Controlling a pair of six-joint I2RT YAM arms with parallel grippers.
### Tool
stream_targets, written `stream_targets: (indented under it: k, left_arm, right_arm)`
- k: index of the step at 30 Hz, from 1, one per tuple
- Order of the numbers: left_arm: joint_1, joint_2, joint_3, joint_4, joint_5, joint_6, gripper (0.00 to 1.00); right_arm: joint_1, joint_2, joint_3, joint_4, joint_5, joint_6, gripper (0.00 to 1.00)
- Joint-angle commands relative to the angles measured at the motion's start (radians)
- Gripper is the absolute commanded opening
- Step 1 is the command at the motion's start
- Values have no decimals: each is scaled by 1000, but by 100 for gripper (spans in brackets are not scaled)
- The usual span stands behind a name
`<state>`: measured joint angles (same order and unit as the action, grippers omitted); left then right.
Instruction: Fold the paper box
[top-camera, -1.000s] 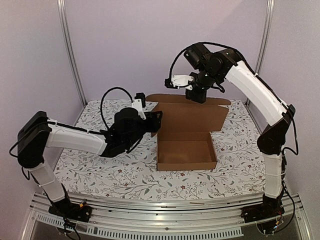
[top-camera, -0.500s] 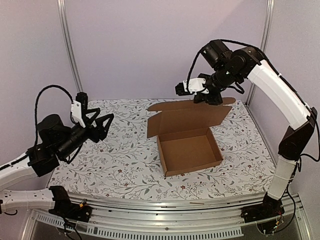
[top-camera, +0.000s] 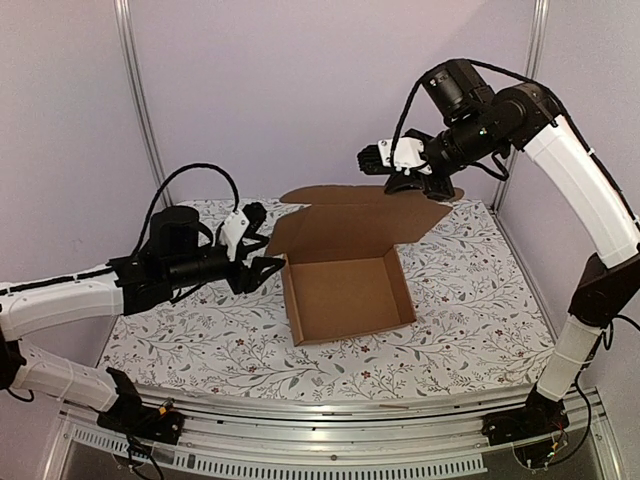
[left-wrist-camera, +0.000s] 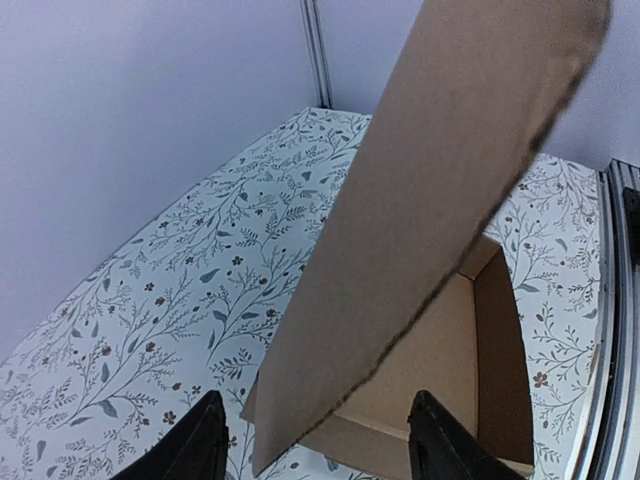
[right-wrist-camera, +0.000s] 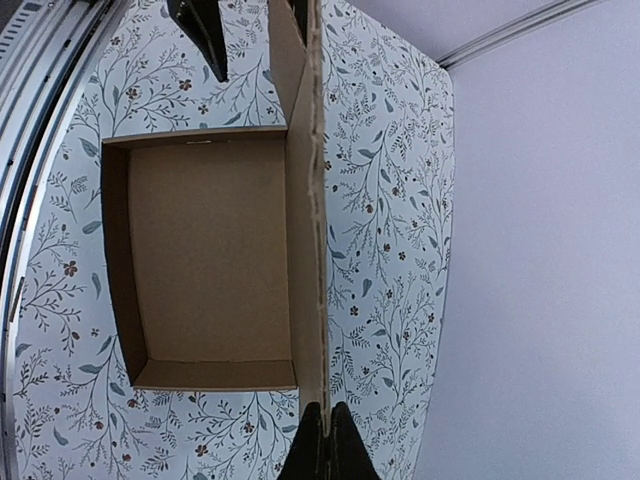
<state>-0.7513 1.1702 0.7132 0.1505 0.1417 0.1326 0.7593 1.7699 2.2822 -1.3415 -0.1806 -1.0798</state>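
The paper box (top-camera: 345, 295) is a brown cardboard tray on the floral table, with its lid (top-camera: 350, 225) standing up at the back. My right gripper (top-camera: 425, 190) is shut on the lid's top right edge. The right wrist view looks down the lid's edge (right-wrist-camera: 310, 200) from the closed right gripper (right-wrist-camera: 325, 445), with the tray's inside (right-wrist-camera: 210, 250) to the left. My left gripper (top-camera: 268, 243) is open at the box's left side. In the left wrist view, the lid's side flap (left-wrist-camera: 430, 200) hangs between the spread left gripper (left-wrist-camera: 320, 445) without touching either finger.
The floral cloth (top-camera: 470, 300) covers the table. An aluminium rail (top-camera: 330, 415) runs along the near edge. Purple walls with metal posts (top-camera: 140, 100) close in the back and sides.
My left arm has swung back in from the far left to the box's left flap. The box has slid left, and the right gripper has kept hold of the lid's edge.
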Motion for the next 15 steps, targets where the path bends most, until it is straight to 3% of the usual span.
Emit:
stream_targets:
  k: [1,7,15]
  left_arm:
    - [-1,-63,103,-190,55,123,62]
    - [50,-183,120,-346,-9,240,67]
    - [84,-10,262,-397,90,315,62]
  right_arm:
    - [7,-27,17,-356,-29,-93,0]
    - [15,-35,11,-363,-29,-115,0]
    - [36,-34,11,-358,-36,-119,0]
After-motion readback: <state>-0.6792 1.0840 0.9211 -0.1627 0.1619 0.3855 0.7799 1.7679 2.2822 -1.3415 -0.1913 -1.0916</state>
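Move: The lid's left side flap is just off the left hand, its middle about 8 cm to the right, 1 cm ahead and 3 cm above. The open tray lies lower, some 19 cm right, 8 cm ahead and 20 cm below. From the right hand, which already pinches the lid's upper edge, the flap is about 18 cm left, level fore and aft, and 10 cm below; the tray is 8 cm ahead, 7 cm left and 33 cm below. Open left hand rises about 6 cm and slightly left beside the side flap; right keeps pinching the lid. ##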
